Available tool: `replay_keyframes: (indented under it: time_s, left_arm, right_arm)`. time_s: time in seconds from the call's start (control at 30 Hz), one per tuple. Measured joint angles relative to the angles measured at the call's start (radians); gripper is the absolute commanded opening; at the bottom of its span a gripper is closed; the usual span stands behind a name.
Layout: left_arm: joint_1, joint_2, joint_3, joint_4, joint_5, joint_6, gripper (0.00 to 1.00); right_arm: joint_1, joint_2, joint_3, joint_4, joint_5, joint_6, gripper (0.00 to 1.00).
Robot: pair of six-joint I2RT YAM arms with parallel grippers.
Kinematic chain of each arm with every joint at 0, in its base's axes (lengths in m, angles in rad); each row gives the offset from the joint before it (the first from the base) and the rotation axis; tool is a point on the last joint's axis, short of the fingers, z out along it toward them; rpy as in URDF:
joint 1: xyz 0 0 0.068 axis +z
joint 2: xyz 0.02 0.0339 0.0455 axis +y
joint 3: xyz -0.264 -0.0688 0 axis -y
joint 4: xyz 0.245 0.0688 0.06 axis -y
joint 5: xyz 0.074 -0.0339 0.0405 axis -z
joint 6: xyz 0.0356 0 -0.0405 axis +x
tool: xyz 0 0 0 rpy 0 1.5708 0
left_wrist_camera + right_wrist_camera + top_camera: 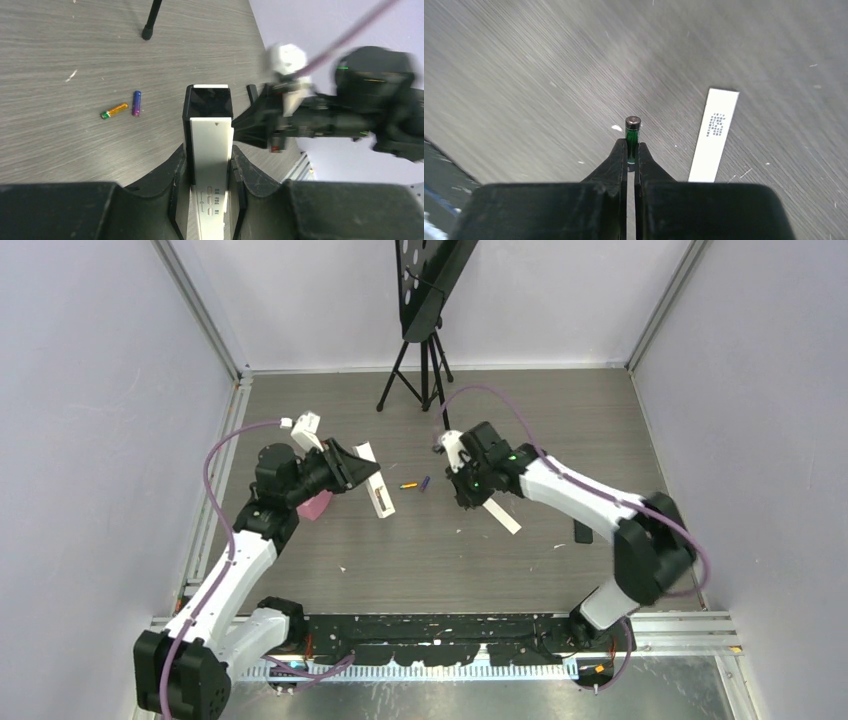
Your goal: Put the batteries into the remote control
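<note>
My left gripper (210, 167) is shut on the white remote control (210, 145), which sticks out ahead of the fingers with a black open end. In the top view the remote (380, 492) hangs tilted above the table, held by the left gripper (352, 470). My right gripper (632, 151) is shut on a dark green battery (632, 134), whose metal end points away from the fingers. The right gripper (468, 496) hovers to the right of the remote. An orange battery (115, 110) and a purple battery (136, 102) lie side by side on the table between the arms.
A white flat strip with small print (714, 135) lies on the table just right of the right gripper. A small dark object (582, 532) lies near the right arm. A pink thing (316, 505) sits under the left arm. A black tripod (425, 370) stands at the back.
</note>
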Motion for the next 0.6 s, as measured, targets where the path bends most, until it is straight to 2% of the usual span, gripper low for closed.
replay_keyframes:
  time_s: [0.17,0.27,0.43,0.6]
  left_arm:
    - [-0.011,0.087,-0.058,0.170,0.044,-0.126,0.00]
    - [-0.051,0.167,-0.098,0.304,0.052,-0.215,0.00]
    - [-0.154,0.296,-0.108,0.454,0.042,-0.310,0.00]
    - [-0.203,0.394,-0.108,0.586,0.028,-0.402,0.00]
  right_arm:
    - [0.015,-0.286,-0.014,0.093,-0.001,0.236,0.00]
    - [0.023,-0.386,0.021,0.069,0.002,0.375,0.00]
    - [0.055,-0.412,0.087,-0.028,-0.003,0.544,0.00]
    - [0.093,-0.412,0.087,-0.124,-0.010,0.625,0.00]
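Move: From the right hand, which already holds the green battery, the remote lies about 18 cm to the left, 2 cm back and 17 cm higher, in the left grip. About 6 cm below the right hand, the purple battery lies 8 cm ahead and 8 cm left, the orange one 7 ahead and 11 left, and the white cover 1 ahead and 8 right. From the left hand, the green battery is 18 cm right, level ahead, 17 cm below. Both hands keep their grips and close on each other. The right hand sweeps the green battery some 16 cm up off the table, then draws back about 6 cm with a slight drift left, its fingers swinging up towards level and clockwise. Meanwhile the left hand carries the remote about 9 cm right towards the battery and 4 or 5 cm down, rolling right and tipping its fingers down. ##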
